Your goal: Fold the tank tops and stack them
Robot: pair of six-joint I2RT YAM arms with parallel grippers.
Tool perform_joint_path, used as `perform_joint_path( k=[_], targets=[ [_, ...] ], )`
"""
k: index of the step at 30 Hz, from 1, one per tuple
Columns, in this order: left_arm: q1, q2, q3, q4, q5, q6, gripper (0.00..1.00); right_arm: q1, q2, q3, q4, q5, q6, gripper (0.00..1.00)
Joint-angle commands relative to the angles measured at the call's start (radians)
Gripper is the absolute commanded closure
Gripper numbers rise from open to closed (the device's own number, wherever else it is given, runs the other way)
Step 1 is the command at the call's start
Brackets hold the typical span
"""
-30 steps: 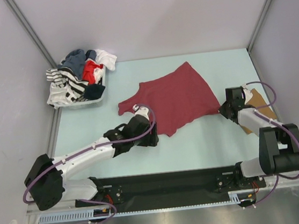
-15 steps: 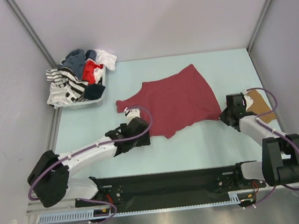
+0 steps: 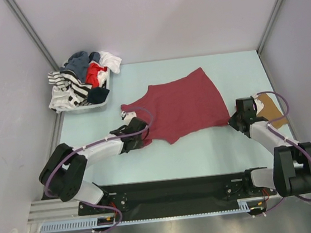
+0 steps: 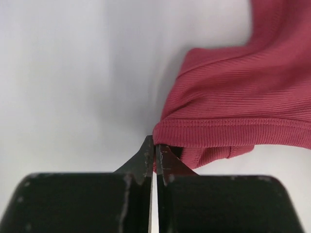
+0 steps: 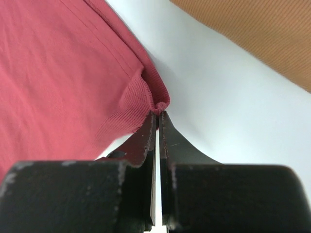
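Note:
The dark maroon tank top (image 3: 182,105) lies spread flat in the middle of the table, straps to the left, hem to the right. My left gripper (image 3: 146,140) is shut on the ribbed edge of its near strap end (image 4: 204,131), low at the table. My right gripper (image 3: 232,121) is shut on the near hem corner (image 5: 158,104). The tan-brown tank top (image 3: 272,109) lies folded at the right edge, beside my right arm; it also shows in the right wrist view (image 5: 257,34).
A white basket (image 3: 95,105) heaped with mixed clothes, striped, red, blue and white, stands at the back left. Metal frame posts rise at both back corners. The table's near edge runs just before the arm bases.
My left gripper has drawn back to the left with the strap end. The right gripper has shifted slightly toward the near right with the hem corner. The top now lies stretched flatter.

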Motion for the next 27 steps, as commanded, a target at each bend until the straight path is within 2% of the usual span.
perform_joint_path(
  k=[1,4,6,7,8,9,10,12,14,15,18,21,22,23,25,27],
  targets=[
    [0.070,-0.083,-0.037,-0.030,-0.061,-0.033,1.00,0.019,-0.046,-0.015,-0.020,0.007,0.015,1.00],
    [0.169,-0.143,-0.063,-0.049,-0.078,-0.033,1.00,0.061,-0.049,-0.029,-0.031,0.023,0.043,1.00],
    [0.189,-0.162,-0.045,-0.098,-0.163,-0.065,1.00,0.079,-0.055,-0.043,-0.041,0.014,0.057,1.00],
    [0.192,-0.165,-0.030,-0.194,-0.215,-0.094,1.00,0.084,-0.058,-0.047,-0.046,0.010,0.066,1.00],
    [0.192,-0.168,0.008,-0.260,-0.337,-0.191,0.99,0.091,-0.074,-0.053,-0.048,0.009,0.071,1.00],
    [0.191,-0.172,0.019,-0.295,-0.358,-0.194,0.95,0.108,-0.083,-0.069,-0.055,0.006,0.080,1.00],
    [0.192,-0.179,0.024,-0.281,-0.355,-0.169,0.88,0.122,-0.097,-0.078,-0.054,0.006,0.091,1.00],
    [0.192,-0.180,0.041,-0.278,-0.346,-0.122,0.61,0.159,-0.130,-0.098,-0.064,0.012,0.108,1.00],
    [0.186,-0.171,0.052,-0.307,-0.360,-0.132,0.30,0.182,-0.147,-0.106,-0.072,0.027,0.132,1.00],
    [0.180,-0.166,0.059,-0.339,-0.393,-0.141,0.25,0.203,-0.160,-0.109,-0.087,0.032,0.137,1.00],
    [0.140,-0.143,0.088,-0.402,-0.456,-0.186,0.20,0.228,-0.166,-0.109,-0.123,0.061,0.158,1.00],
    [-0.039,-0.101,0.166,-0.491,-0.510,-0.258,0.21,0.239,-0.158,-0.107,-0.156,0.093,0.175,1.00],
    [-0.144,-0.082,0.192,-0.561,-0.554,-0.293,0.20,0.239,-0.158,-0.104,-0.166,0.104,0.175,1.00],
    [-0.181,-0.043,0.219,-0.606,-0.561,-0.380,0.14,0.237,-0.161,-0.103,-0.173,0.121,0.175,1.00],
    [-0.238,-0.012,0.274,-0.644,-0.544,-0.390,0.13,0.237,-0.172,-0.097,-0.193,0.138,0.178,1.00],
    [-0.242,0.022,0.289,-0.665,-0.541,-0.407,0.10,0.235,-0.184,-0.092,-0.210,0.142,0.177,1.00]
  ],
)
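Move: My left hand already pinches the near-left corner of the red tank top just above the table; its bare release spot lies about 11 cm left and 1 ahead, the red top's far-left strap 21 ahead and 10 left. My right hand keeps the near-right corner, bound for a spot about 6 cm back, 5 left and 2 lower; the folded brown tank top's middle is 17 to its right, 5 ahead and 3 below. I draw the red corner left with my left hand about 11 cm while rising and turning counter-clockwise, open the fingers wide to let go, then swing back right over the cloth, climbing to about 8 cm above where I began. Meanwhile my closed right hand drags its corner back about 6 cm and left, sinking slightly. ##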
